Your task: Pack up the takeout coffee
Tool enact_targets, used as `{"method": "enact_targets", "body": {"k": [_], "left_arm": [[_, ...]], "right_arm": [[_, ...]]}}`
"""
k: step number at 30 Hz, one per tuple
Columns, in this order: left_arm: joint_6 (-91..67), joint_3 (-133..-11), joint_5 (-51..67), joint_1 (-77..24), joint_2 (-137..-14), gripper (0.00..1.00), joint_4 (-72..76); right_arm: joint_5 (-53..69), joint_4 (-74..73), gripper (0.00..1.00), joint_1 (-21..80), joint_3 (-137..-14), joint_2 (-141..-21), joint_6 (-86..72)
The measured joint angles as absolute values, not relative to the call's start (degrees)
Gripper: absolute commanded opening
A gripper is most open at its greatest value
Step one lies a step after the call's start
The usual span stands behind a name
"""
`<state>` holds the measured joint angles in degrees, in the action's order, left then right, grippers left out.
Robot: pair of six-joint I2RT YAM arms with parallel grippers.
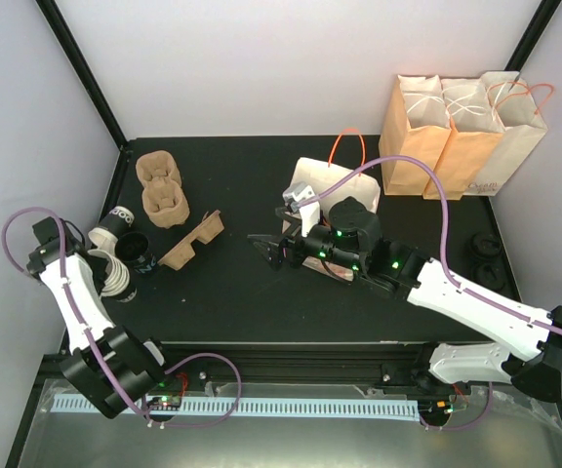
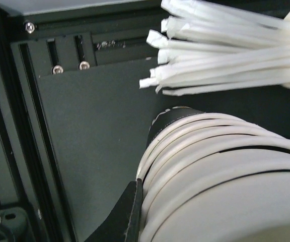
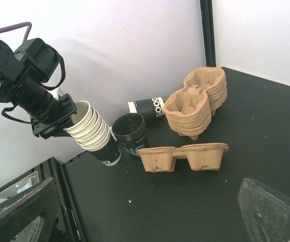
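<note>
No black cup with a black lid shows in any view; the takeout coffee is hidden or out of view. My left gripper (image 1: 113, 261) is shut on the rim of a tilted stack of white-lined paper cups (image 3: 92, 132). One finger (image 2: 131, 214) presses against the outside of the rims (image 2: 220, 171). My right gripper (image 1: 264, 248) is open and empty above the table's middle, its jaws wide apart at the bottom corners of the right wrist view (image 3: 147, 184). A white paper bag (image 1: 332, 187) with an orange handle lies just behind it.
Open black cups (image 3: 130, 132) stand by the stack and one black cup (image 3: 147, 106) lies on its side. Brown cup carriers (image 3: 183, 156) (image 3: 195, 103) sit beside them. Three paper bags (image 1: 461, 122) stand back right, loose black lids (image 1: 483, 244) at right. Wrapped straws (image 2: 225, 50) lie near the left gripper.
</note>
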<state>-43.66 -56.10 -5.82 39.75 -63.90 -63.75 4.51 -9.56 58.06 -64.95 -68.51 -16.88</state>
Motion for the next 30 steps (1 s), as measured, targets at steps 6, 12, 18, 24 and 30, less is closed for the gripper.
{"method": "enact_targets", "body": {"k": [6,12,18,24,30], "left_arm": [[-43.6,-56.5,-3.2,39.7,-63.0,0.02,-68.6],[-43.8,-56.4,-0.8,38.5,-58.9,0.02,-75.8],[-48.3,-54.0,2.0,32.1,-51.9,0.02,-76.8],[-53.4,-54.0,1.9,24.4,-53.6,0.6,-76.7],[-54.2,-54.1,1.3,23.7,-56.1,0.98,-76.4]], "right_arm": [[4.9,-8.7,1.0,58.1,-64.9,-68.5,-17.1],[5.1,-8.4,1.0,58.1,-64.9,-68.5,-17.1],[5.1,-8.0,1.0,58.1,-64.9,-68.6,-17.1],[5.0,-8.0,1.0,58.1,-64.9,-68.6,-17.1],[4.6,-8.1,1.0,58.1,-64.9,-68.4,-17.1]]}}
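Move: Roughly 14 cm to the right and 2 cm back of the left hand, 12 cm down, is the clear patch of table for the leaning cup stack; it pinches the stack's rim, the stack's middle some 4 cm right, 2 cm back, 6 cm below. The black cups stand 9 cm right and 4 cm ahead, the tipped straw cup 12 cm straight ahead, the loose cup carrier 22 cm right, 7 cm ahead. That patch lies about 30 cm left of the right hand, 3 cm ahead, 32 cm below. Carrying the cup stack by its rim, the left hand sweeps about 10 cm to the right, bowing back almost 3 cm on the way, across the near side of the black cups. The fingers swing some 10 degrees to point nearly straight down, then open wide at the end, ending their pinch on the rim. ##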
